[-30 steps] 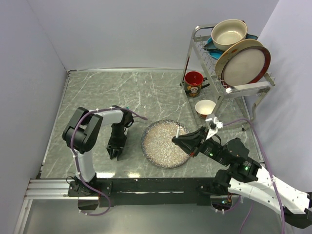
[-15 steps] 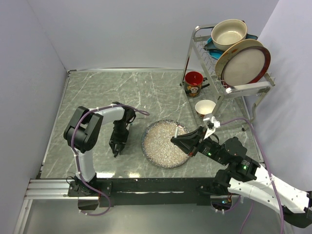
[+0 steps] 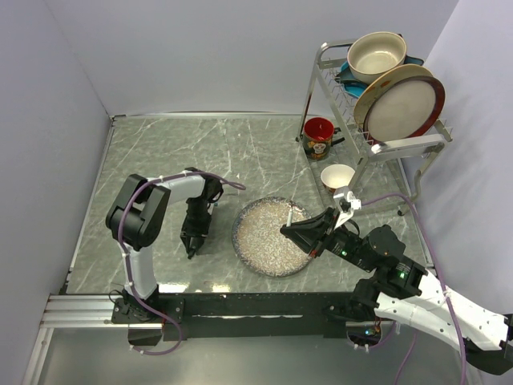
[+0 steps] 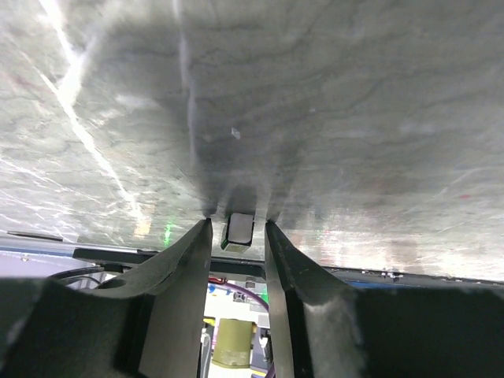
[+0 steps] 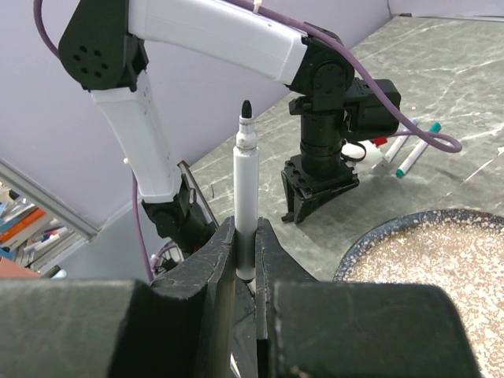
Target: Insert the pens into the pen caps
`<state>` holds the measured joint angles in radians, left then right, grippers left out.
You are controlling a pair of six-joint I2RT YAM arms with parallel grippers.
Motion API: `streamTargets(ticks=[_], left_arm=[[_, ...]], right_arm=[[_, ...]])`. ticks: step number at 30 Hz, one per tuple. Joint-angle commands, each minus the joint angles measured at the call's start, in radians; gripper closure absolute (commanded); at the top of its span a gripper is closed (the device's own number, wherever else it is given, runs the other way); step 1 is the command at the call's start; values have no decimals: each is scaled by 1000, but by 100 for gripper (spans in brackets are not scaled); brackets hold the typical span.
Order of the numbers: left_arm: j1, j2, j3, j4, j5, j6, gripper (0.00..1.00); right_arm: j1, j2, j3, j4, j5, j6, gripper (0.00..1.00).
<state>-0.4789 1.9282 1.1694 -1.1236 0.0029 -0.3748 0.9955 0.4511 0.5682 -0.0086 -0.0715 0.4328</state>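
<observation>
My right gripper [image 3: 296, 231] is shut on a white-barrelled pen [image 5: 246, 173] over the right side of the speckled plate [image 3: 260, 241]. The pen stands upright between the fingers, its uncapped black tip pointing up. My left gripper [image 3: 191, 245] points down at the table left of the plate. In the left wrist view its fingers [image 4: 197, 252] straddle a small dark pen cap [image 4: 239, 230] that stands on the table, with a thin gap on each side. More pens [image 5: 409, 150], one with a teal end, lie behind the left arm.
A dish rack [image 3: 385, 120] with a bowl and a large plate stands at the back right. A red mug [image 3: 318, 138] and a white cup [image 3: 337, 177] stand beside it. The near table edge is just in front of the left gripper.
The left gripper has shifted slightly away from the near edge and its jaws have narrowed around the cap. The right gripper with the pen has edged a little to the left.
</observation>
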Motion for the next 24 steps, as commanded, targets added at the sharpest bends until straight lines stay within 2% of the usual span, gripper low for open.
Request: streamTargets(ticks=[1,4,7,8,10,14,19,21,24], left_arm=[[-1,32,3,102,-57,-12,64],[-1,41,-2,110,-52,-9,69],[-1,40,-8,119,-43,-3,83],[-1,37,-10,120,-43,-3,92],[-4,5,-11,125,-46,-1,99],[-15,-107,-7,162,-31,4,99],[-27,-349,22,257,21,-7,99],[-27,-480,15,358,46,-18,99],[-27,-629,-34,557,86,-139,99]], right_arm=[[5,-9,33,30,7,-6,100],[3,-12,33,27,10,-6,100],[3,-17,33,25,10,-5,100],[5,-17,33,24,10,-5,100],[5,-14,30,24,9,-2,100],[5,9,42,24,7,18,100],[5,76,50,59,-79,40,100],[8,90,47,82,-106,50,100],[17,112,39,110,-102,69,100]])
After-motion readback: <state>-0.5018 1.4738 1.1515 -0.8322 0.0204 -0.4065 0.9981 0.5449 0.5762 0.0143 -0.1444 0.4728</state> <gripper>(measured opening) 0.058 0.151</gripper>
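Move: The pen cap is right between the left hand's open fingertips, at their own height on the table. The plate's middle lies about 22 cm to that hand's right and 4 cm ahead; the teal-capped pen lies some 16 cm ahead and 6 cm right. From the right hand, already holding a bare-tipped pen upright, the pen cap is roughly 24 cm left, 6 cm ahead and 30 cm below. Left fingers pinch the pen cap, lift it some 10 cm, swinging forward-right, tipping outward; right hand eases left. ##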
